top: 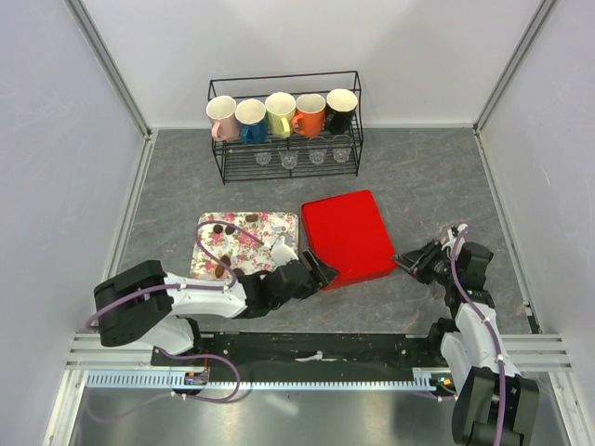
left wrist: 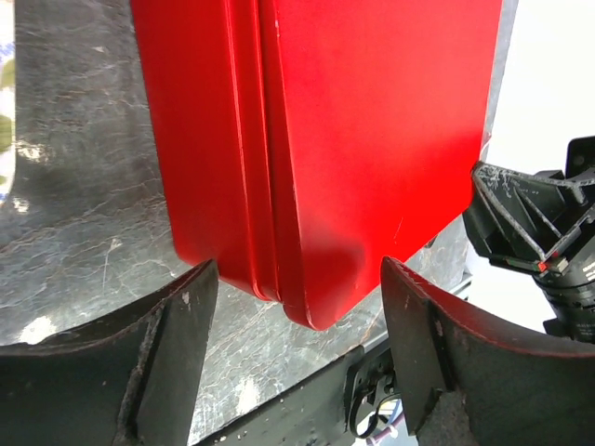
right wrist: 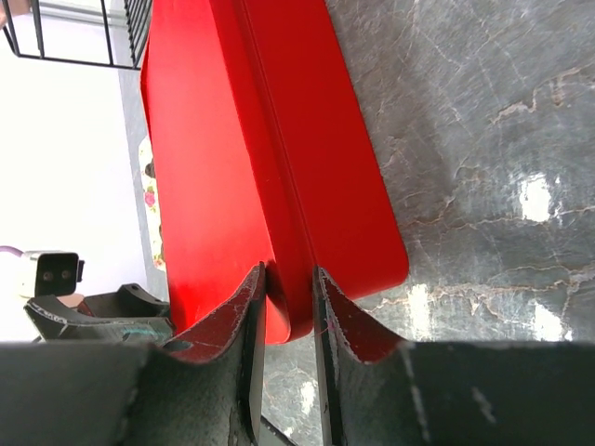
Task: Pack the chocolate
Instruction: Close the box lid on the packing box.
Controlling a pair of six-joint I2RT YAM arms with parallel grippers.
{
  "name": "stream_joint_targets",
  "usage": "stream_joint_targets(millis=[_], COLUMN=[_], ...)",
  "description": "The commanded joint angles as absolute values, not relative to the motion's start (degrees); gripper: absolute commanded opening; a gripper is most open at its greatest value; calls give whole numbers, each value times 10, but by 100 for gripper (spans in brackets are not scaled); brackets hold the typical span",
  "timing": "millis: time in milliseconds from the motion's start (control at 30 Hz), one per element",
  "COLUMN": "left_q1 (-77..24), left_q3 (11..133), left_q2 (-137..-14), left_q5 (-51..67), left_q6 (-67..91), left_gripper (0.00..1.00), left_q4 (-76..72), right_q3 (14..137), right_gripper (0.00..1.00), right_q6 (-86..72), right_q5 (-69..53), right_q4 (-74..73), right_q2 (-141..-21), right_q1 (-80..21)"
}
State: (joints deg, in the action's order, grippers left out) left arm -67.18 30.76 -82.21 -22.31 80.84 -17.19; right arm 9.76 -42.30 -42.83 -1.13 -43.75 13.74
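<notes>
A closed red box lies at the middle of the table; it also shows in the left wrist view and the right wrist view. Several dark brown chocolates lie on the flowered tray to the left of the box. My left gripper is open, and its jaws stand either side of the box's near left corner without touching it. My right gripper is shut on the rim at the box's near right corner.
A black wire rack with several coloured mugs and small glasses stands at the back. White walls close in the left, right and back sides. The black base rail runs along the near edge.
</notes>
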Motion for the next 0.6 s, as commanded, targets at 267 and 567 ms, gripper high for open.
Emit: stream_joint_targets(millis=[267,567], left_q1=[-586,-535], left_q3=[354,363], left_q2=[-806,-797], left_q5=[-149,-81], left_q6=[716,672], left_gripper=[75,77], left_q4=[-214,-206], right_q3=[76,71], right_gripper=[18,16], right_q6=[-402,-406], right_q5=[-481,-483], right_q4=[-55,-62], right_q2=[-423,-412], right_q1=[132,132])
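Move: The right fingers already pinch the near-right corner of the lid, practically at the hand point; the packing box's middle lies about 5 cm ahead and 11 cm to the left of this hand, some 3 cm lower. From the left hand, open by the box's near-left corner, the packing box's middle is some 8 cm ahead, 4 cm to the right and 3 cm down. The flowered tray lies about 18 cm to its left, 6 cm ahead and 5 cm below. The right fingers keep their pinch on the lid's near-right corner and draw it back about 2 cm and slightly left, barely turning. Meanwhile the left hand, fingers still wide open, travels about 6 cm forward from the box's near-left corner along its left edge, drifting a little left and rising some 2.5 cm. ##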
